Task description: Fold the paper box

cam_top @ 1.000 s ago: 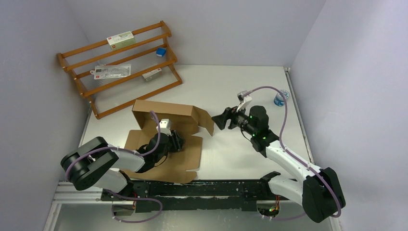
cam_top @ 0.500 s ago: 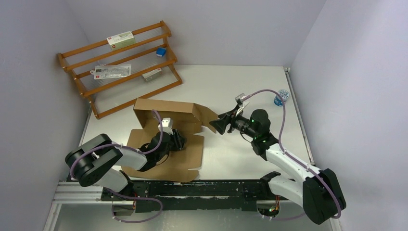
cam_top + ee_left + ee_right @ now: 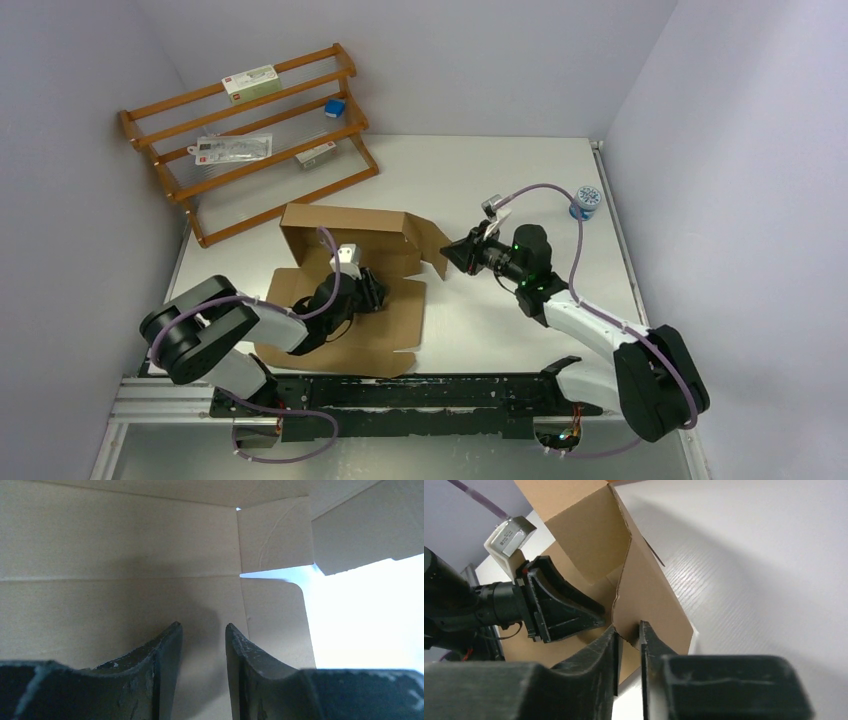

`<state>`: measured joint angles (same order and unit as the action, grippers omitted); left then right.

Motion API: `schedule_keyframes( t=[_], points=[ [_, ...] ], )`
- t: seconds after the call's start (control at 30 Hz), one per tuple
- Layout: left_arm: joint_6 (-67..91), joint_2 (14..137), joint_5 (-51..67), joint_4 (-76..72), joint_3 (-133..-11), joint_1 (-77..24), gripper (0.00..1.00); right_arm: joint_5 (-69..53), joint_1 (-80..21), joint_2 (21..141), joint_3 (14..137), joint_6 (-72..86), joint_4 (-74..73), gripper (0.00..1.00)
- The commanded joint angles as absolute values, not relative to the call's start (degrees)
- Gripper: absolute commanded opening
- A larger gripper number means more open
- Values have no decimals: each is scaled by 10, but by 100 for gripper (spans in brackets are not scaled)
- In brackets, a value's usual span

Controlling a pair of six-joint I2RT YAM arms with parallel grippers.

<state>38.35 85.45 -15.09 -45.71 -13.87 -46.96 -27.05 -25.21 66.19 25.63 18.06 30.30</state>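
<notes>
The paper box [image 3: 345, 235] is plain brown cardboard, half folded, with its back wall upright and its base panel [image 3: 385, 325] flat on the table. My left gripper [image 3: 376, 292] rests low over the base panel, inside the box. In the left wrist view its jaws [image 3: 202, 626] stand open with only cardboard [image 3: 115, 555] beneath them. My right gripper [image 3: 452, 250] is at the box's right side flap [image 3: 432, 245]. In the right wrist view it [image 3: 628, 626] is shut on the rounded edge of that flap [image 3: 649, 595]. The left gripper [image 3: 599, 617] shows just behind it.
A wooden rack [image 3: 250, 130] with several small packets and a blue cube leans at the back left. A small blue and white tub [image 3: 583, 202] stands near the right wall. Grey walls close in both sides and the back.
My right gripper moved left onto the side flap and its jaws came together on the flap's edge. The left arm has hardly moved.
</notes>
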Motion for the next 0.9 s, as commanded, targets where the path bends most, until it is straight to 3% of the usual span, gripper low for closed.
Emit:
schedule_keyframes(
  t=[0.0,0.17,0.53,0.87],
  points=[
    [390,877,-126,-444,-146,-467,43,-296,-264,676,270,178,316,14],
    [397,898,-123,-449,-156,-466,42,-274,-291,651,271,194,294,0],
    [436,945,-118,-471,-177,-473,40,-69,-419,613,290,239,221,0],
    [441,941,-119,-497,-177,-492,41,24,-476,691,278,288,297,8]
  ],
)
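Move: The box's right end flap, splayed open, has its near upper corner between the right fingertips; its middle lies some 3 cm ahead of that hand, 3 cm left and 5 cm below. The folded back wall stands about 8 cm ahead and 21 cm left, 8 cm lower; the floor panel is roughly 6 cm back, 20 cm left and 15 cm below. From the left hand, the flap's middle is about 6 cm ahead, 11 cm right and 9 cm above. The flap's near upper corner is pinched as the right fingers close the rest of the way, then drawn left and back about 5 cm in towards the box, rising slightly before the hand sinks some 2 cm and turns around 10 degrees clockwise. Meanwhile the left hand, its half-open fingertips resting on the floor panel, slides about 3 cm right, carrying the panel along. ##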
